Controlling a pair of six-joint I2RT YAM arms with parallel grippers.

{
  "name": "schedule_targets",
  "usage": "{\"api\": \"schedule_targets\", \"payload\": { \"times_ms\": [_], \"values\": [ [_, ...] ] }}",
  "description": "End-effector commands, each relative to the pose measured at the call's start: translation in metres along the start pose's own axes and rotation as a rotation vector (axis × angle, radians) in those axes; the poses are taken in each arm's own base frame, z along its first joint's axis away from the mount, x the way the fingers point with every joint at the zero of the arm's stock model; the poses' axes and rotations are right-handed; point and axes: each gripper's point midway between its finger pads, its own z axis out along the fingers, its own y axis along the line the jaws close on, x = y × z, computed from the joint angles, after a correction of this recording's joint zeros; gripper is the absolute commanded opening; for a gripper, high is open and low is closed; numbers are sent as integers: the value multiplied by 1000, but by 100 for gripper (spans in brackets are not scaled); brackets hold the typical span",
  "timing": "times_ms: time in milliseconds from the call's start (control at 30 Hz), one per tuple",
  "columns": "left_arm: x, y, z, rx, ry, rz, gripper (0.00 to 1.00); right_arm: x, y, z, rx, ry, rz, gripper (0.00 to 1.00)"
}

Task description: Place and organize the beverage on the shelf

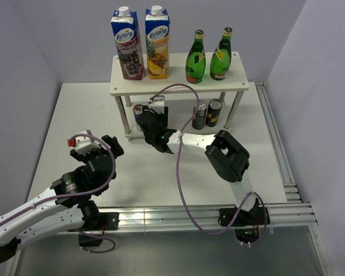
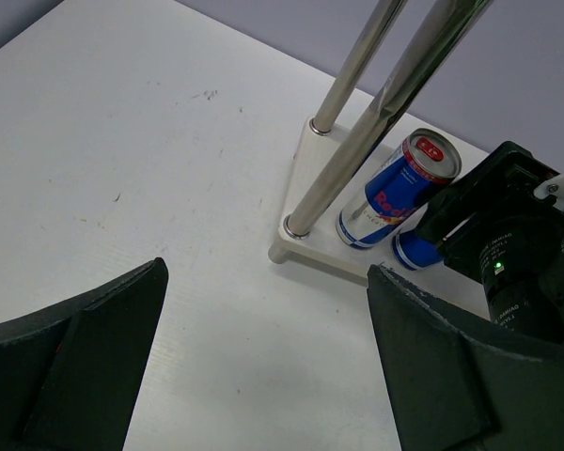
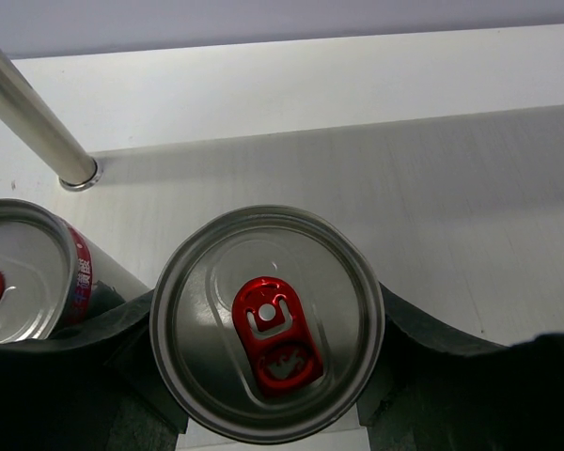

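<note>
The white shelf [image 1: 178, 87] carries two green bottles [image 1: 195, 57] [image 1: 221, 54] on its top board. Two dark cans [image 1: 200, 114] [image 1: 214, 112] stand on the lower board at the right. At the lower board's left end [image 2: 305, 246] stands a blue-and-silver can [image 2: 399, 188] [image 1: 139, 111] [image 3: 19, 272]. My right gripper [image 1: 155, 127] [image 3: 268, 324] is opening around a second blue-and-silver can [image 3: 268, 324] [image 2: 415, 252] right beside the first; its red-tabbed top fills the space between the fingers [image 3: 423, 329]. It rests on the board. My left gripper [image 1: 96, 149] [image 2: 266, 272] hangs open over bare table, left of the shelf.
Two tall juice cartons [image 1: 128, 46] [image 1: 158, 43] stand on the top board's left half. Metal shelf legs [image 2: 348, 66] [image 3: 38, 117] rise close to the blue cans. The right arm's cable [image 1: 181, 172] loops over the table. A rail [image 1: 282, 155] runs along the right edge.
</note>
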Motion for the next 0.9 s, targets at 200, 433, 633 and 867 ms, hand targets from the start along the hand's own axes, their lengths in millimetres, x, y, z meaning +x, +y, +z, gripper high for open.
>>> {"api": "schedule_targets", "payload": {
  "times_ms": [200, 433, 633, 867],
  "values": [
    [-12, -4, -1, -9, -17, -31, 93, -25, -2, 1, 20, -57, 102, 93],
    [-12, -3, -2, -3, -17, -40, 93, -14, -12, -9, 26, -32, 104, 95],
    [-11, -4, -1, -10, -16, -31, 93, -10, -21, -30, 23, -24, 108, 96],
    [-6, -6, 0, -12, -7, -11, 94, -4, -9, -61, -101, 3, 93, 100]
  ]
}}
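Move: I already have the Red Bull can upright between my right fingers, and its place is straight below my hand on the lower shelf board, about 6 cm down. Its twin stands some 8 cm to the left, at grip height and level with it. The dark cans are about 19 and 25 cm to the right, the farther one 1 cm deeper in. From my left hand, that place is roughly 19 cm ahead, 20 cm to the right and 14 cm below. I open my right fingers wide and let go of the can almost without moving. Then I sink about 2 cm, easing a little to the right, and draw straight back towards myself some 5 cm. The fingers stay open on either side as they come clear of the can and out past the board's front edge. ##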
